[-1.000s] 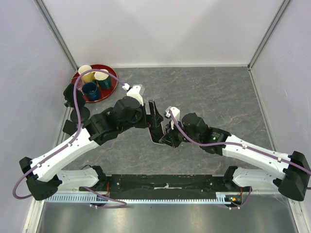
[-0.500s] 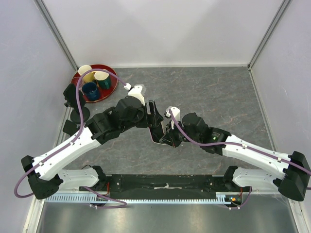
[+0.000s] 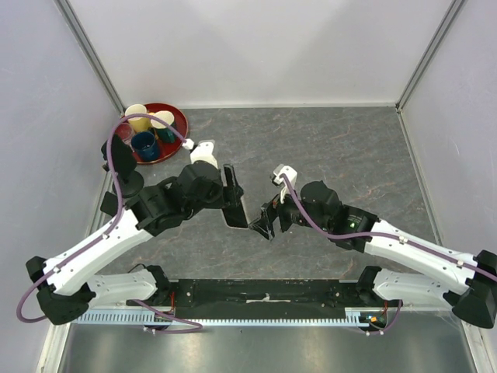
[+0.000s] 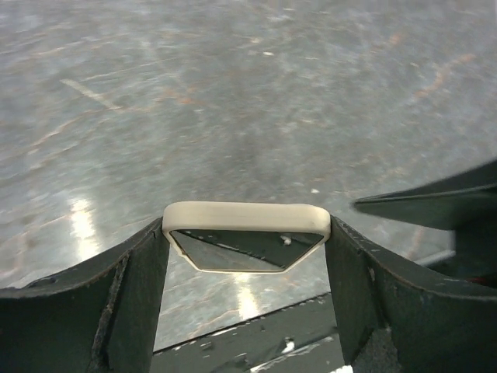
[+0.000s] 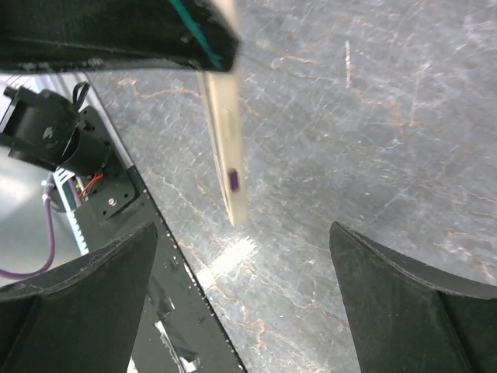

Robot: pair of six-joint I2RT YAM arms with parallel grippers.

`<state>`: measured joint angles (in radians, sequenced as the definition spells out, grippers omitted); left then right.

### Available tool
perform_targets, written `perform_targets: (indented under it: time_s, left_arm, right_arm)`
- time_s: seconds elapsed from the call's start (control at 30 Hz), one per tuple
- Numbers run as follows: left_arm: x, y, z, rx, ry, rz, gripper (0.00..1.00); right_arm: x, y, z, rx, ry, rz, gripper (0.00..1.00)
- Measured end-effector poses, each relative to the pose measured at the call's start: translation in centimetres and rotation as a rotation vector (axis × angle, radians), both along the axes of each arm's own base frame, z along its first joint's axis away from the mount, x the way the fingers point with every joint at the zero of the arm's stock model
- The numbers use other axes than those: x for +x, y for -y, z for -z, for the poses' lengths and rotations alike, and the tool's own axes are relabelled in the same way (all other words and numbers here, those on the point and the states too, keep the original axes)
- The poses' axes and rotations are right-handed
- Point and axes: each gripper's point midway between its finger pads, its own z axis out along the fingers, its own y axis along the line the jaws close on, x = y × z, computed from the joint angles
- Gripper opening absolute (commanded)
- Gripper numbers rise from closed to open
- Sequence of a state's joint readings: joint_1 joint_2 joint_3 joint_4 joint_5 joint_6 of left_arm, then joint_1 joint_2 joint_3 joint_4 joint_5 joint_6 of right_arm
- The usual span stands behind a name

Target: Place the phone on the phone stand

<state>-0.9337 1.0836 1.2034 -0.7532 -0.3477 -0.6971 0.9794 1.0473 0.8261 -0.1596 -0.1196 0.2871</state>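
Note:
The phone (image 3: 237,211), dark-screened in a cream case, hangs above the table's middle with my left gripper (image 3: 231,200) shut on its sides. In the left wrist view the phone (image 4: 245,233) spans the gap between both fingers of my left gripper (image 4: 247,250). My right gripper (image 3: 266,222) stands open just right of it and holds nothing. In the right wrist view the phone (image 5: 227,155) shows edge-on, its tip just ahead of my right gripper (image 5: 242,233). The black phone stand (image 3: 118,152) sits at the table's left edge, partly behind the left arm's cable.
A red tray (image 3: 180,118) with several cups (image 3: 144,144) stands at the back left, just beyond the stand. Grey walls close in the table on three sides. The black base rail (image 3: 264,294) runs along the near edge.
My right gripper has opened and let go of the phone. The left gripper now holds the phone alone and has carried it slightly left.

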Motion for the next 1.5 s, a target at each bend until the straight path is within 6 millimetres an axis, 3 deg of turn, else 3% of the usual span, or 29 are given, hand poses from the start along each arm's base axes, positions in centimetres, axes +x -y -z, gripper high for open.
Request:
perform_targets:
  time_s: [0.27, 0.5, 0.57, 0.87, 1.2, 1.5]
  left_arm:
    - [-0.6, -10.0, 1.0, 0.208, -0.047, -0.377, 0.02]
    - [-0.2, -21.2, 0.0, 0.213, -0.067, -0.803, 0.02]
    - [-0.3, -23.6, -0.3, 0.215, -0.063, -0.895, 0.02]
    - [0.1, -30.2, 0.8, 0.322, -0.149, -1.201, 0.02]
    - [-0.8, -36.8, 1.9, 0.297, -0.175, -1.514, 0.02]
    - [0.5, -38.1, 4.4, 0.259, -0.238, -1.635, 0.02]
  right_arm:
    - [1.4, 1.7, -2.3, 0.033, 0.086, 0.106, 0.98]
    - [1.3, 2.4, -0.2, -0.009, 0.069, 0.122, 0.98]
    - [1.2, 2.5, 0.4, -0.021, 0.061, 0.121, 0.98]
    - [0.9, 3.0, 2.4, -0.059, 0.039, 0.119, 0.98]
    - [0.9, 3.2, 2.4, -0.06, 0.05, 0.117, 0.98]
    - [1.0, 3.6, 2.3, -0.056, 0.06, 0.128, 0.98]
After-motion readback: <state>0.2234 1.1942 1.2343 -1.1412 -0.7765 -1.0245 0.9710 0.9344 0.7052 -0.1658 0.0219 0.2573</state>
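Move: The left gripper already holds the pale-edged phone; the folding phone stand it goes to lies some 41 cm to its left, about 4 cm farther out and roughly 22 cm below. Beyond that stand is the round-based stand, some 17 cm ahead and 41 cm left of the gripper; the mug tray is about 39 cm ahead and 37 cm left. From the right gripper the folding stand is roughly 55 cm left, 9 cm ahead and 18 cm below. Swing the left gripper about 38 cm to the left, carrying the phone away from the right hand towards the folding phone stand. Keep the fingers on the phone's two side edges and turn the wrist some 95 degrees counter-clockwise on the way, then sink about 4 cm over the last part. Let the open, empty right gripper rise slightly, then sink back below its starting height, drifting some 4 cm right. ##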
